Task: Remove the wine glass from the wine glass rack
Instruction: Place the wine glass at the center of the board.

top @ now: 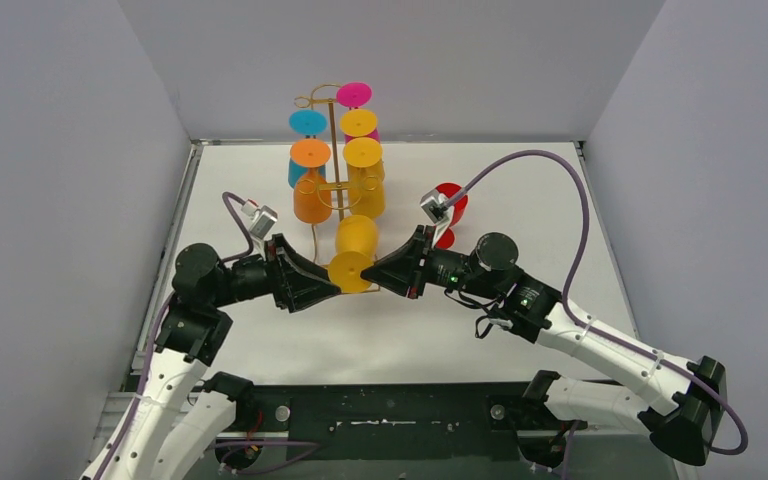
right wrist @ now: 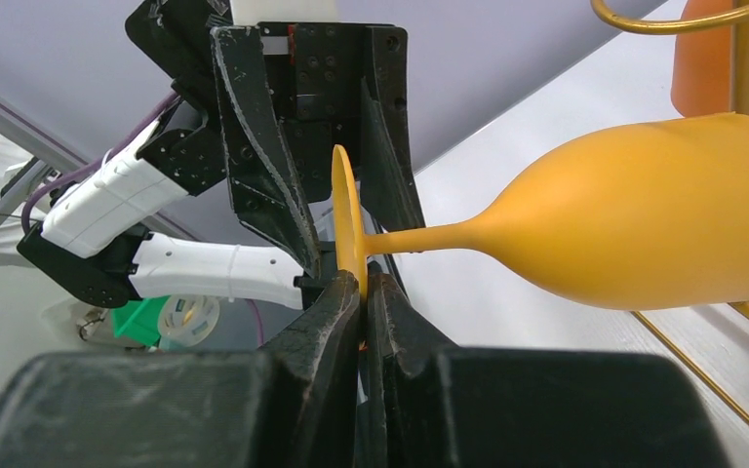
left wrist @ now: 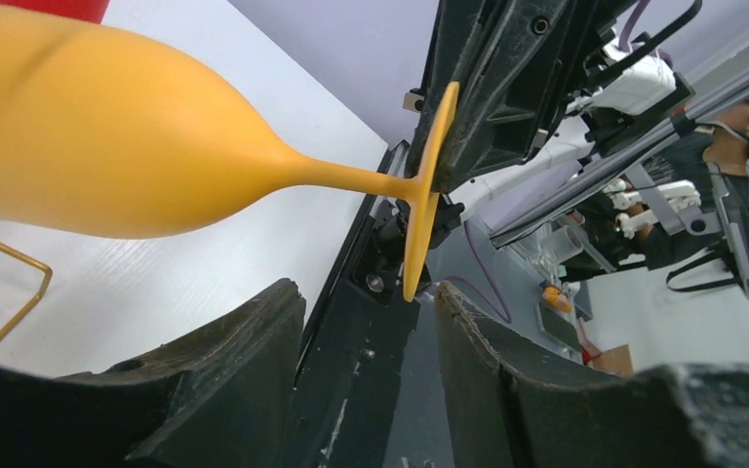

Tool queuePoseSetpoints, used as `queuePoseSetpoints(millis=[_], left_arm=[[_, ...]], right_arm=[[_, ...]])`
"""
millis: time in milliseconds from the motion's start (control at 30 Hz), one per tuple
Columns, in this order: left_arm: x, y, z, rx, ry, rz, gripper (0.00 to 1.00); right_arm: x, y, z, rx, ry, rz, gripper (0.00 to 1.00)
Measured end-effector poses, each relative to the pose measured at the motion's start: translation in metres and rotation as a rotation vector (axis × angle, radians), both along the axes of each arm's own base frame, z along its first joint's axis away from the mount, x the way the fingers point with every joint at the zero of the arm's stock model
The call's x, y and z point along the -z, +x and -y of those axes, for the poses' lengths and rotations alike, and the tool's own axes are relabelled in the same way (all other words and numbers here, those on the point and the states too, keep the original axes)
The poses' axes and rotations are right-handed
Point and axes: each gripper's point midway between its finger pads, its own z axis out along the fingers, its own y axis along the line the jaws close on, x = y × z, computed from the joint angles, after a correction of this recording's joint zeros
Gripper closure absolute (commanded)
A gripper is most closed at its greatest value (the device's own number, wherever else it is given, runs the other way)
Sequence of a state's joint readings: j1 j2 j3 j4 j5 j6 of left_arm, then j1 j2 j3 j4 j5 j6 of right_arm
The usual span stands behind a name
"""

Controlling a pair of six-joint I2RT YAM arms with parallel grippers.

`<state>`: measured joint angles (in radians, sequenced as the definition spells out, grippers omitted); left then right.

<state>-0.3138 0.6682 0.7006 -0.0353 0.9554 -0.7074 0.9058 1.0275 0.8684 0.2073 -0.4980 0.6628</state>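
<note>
A yellow wine glass (top: 356,238) hangs on its side over the table, just in front of the gold wire wine glass rack (top: 332,150), with its round foot (right wrist: 347,219) toward the arms. My right gripper (right wrist: 364,278) is shut on the lower rim of that foot, and the bowl (right wrist: 663,224) sticks out back toward the rack. My left gripper (left wrist: 366,292) is open. Its fingertips stand on either side of the foot's edge (left wrist: 427,195) without touching it. In the top view the left gripper (top: 332,290) and right gripper (top: 370,273) meet at the foot.
Pink, blue, orange and yellow glasses hang upside down on the rack; one is an orange glass (top: 311,190). A red glass (top: 449,212) stands on the table behind my right wrist. The rack's base wire (right wrist: 731,370) runs under the held bowl. Grey walls enclose the white table (top: 520,190).
</note>
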Motion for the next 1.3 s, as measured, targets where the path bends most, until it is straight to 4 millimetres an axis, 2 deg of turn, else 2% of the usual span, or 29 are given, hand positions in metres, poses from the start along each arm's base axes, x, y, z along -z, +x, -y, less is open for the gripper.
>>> queuePoseSetpoints(millis=[133, 267, 300, 367, 467, 633, 733, 833, 1033, 1200, 1267, 1300], left_arm=[[-0.003, -0.004, 0.005, 0.021, -0.046, 0.005, 0.55], [0.002, -0.011, 0.014, 0.068, -0.045, -0.016, 0.58], [0.004, -0.012, 0.015, 0.076, -0.036, -0.017, 0.59], [0.008, -0.013, 0.020, 0.089, -0.010, -0.029, 0.68], [0.010, -0.012, 0.025, 0.087, 0.002, -0.033, 0.70], [0.003, -0.008, 0.029, 0.076, -0.029, -0.032, 0.72], [-0.001, -0.007, 0.031, 0.075, -0.051, -0.033, 0.75], [-0.005, -0.009, 0.033, 0.084, -0.068, -0.029, 0.84], [-0.001, -0.009, 0.034, 0.084, -0.062, -0.038, 0.81], [0.002, -0.010, 0.035, 0.087, -0.051, -0.035, 0.86], [0.002, -0.011, 0.035, 0.088, -0.050, -0.034, 0.97], [0.002, -0.011, 0.035, 0.089, -0.049, -0.033, 1.00]], right_arm=[[0.003, 0.000, -0.001, -0.001, -0.008, 0.001, 1.00], [0.005, 0.000, -0.001, -0.003, -0.016, 0.004, 1.00], [0.005, 0.001, -0.001, -0.003, -0.018, 0.005, 1.00], [0.007, 0.001, -0.001, -0.003, -0.024, 0.005, 1.00], [0.008, 0.001, 0.000, -0.003, -0.031, 0.003, 1.00], [0.011, 0.000, 0.000, -0.003, -0.041, -0.003, 1.00], [0.013, 0.000, 0.000, -0.003, -0.049, -0.006, 1.00], [0.015, 0.000, 0.000, -0.003, -0.054, -0.007, 1.00], [0.015, 0.000, 0.000, -0.006, -0.055, -0.006, 1.00], [0.015, 0.000, 0.000, -0.004, -0.055, -0.007, 1.00], [0.015, 0.000, 0.000, -0.004, -0.055, -0.007, 1.00], [0.015, 0.000, 0.000, -0.005, -0.055, -0.007, 1.00]])
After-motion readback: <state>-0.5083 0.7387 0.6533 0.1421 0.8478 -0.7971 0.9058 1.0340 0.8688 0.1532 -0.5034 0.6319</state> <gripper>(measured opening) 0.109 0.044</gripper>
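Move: The yellow glass's foot is about 3 cm to the right of the open left hand, 1 cm back and 2 cm above it; its bowl reaches forward, its middle some 7 cm ahead of that hand, 4 cm right and 2 cm below. Farther out, the orange glass hangs about 30 cm ahead, 6 cm left and 10 cm lower. The right hand already pinches the foot's right rim, the foot's middle being roughly 2 cm left and 1 cm above. Rightward by about 3.5 cm, and a little back, the left hand goes in under the middle of the yellow glass's foot, dipping and rising slightly as it turns some 5 degrees clockwise. Its half-open fingers close nearly shut and pinch the foot's lower rim from front and back, while the right hand keeps its hold and sinks about 1.5 cm. ##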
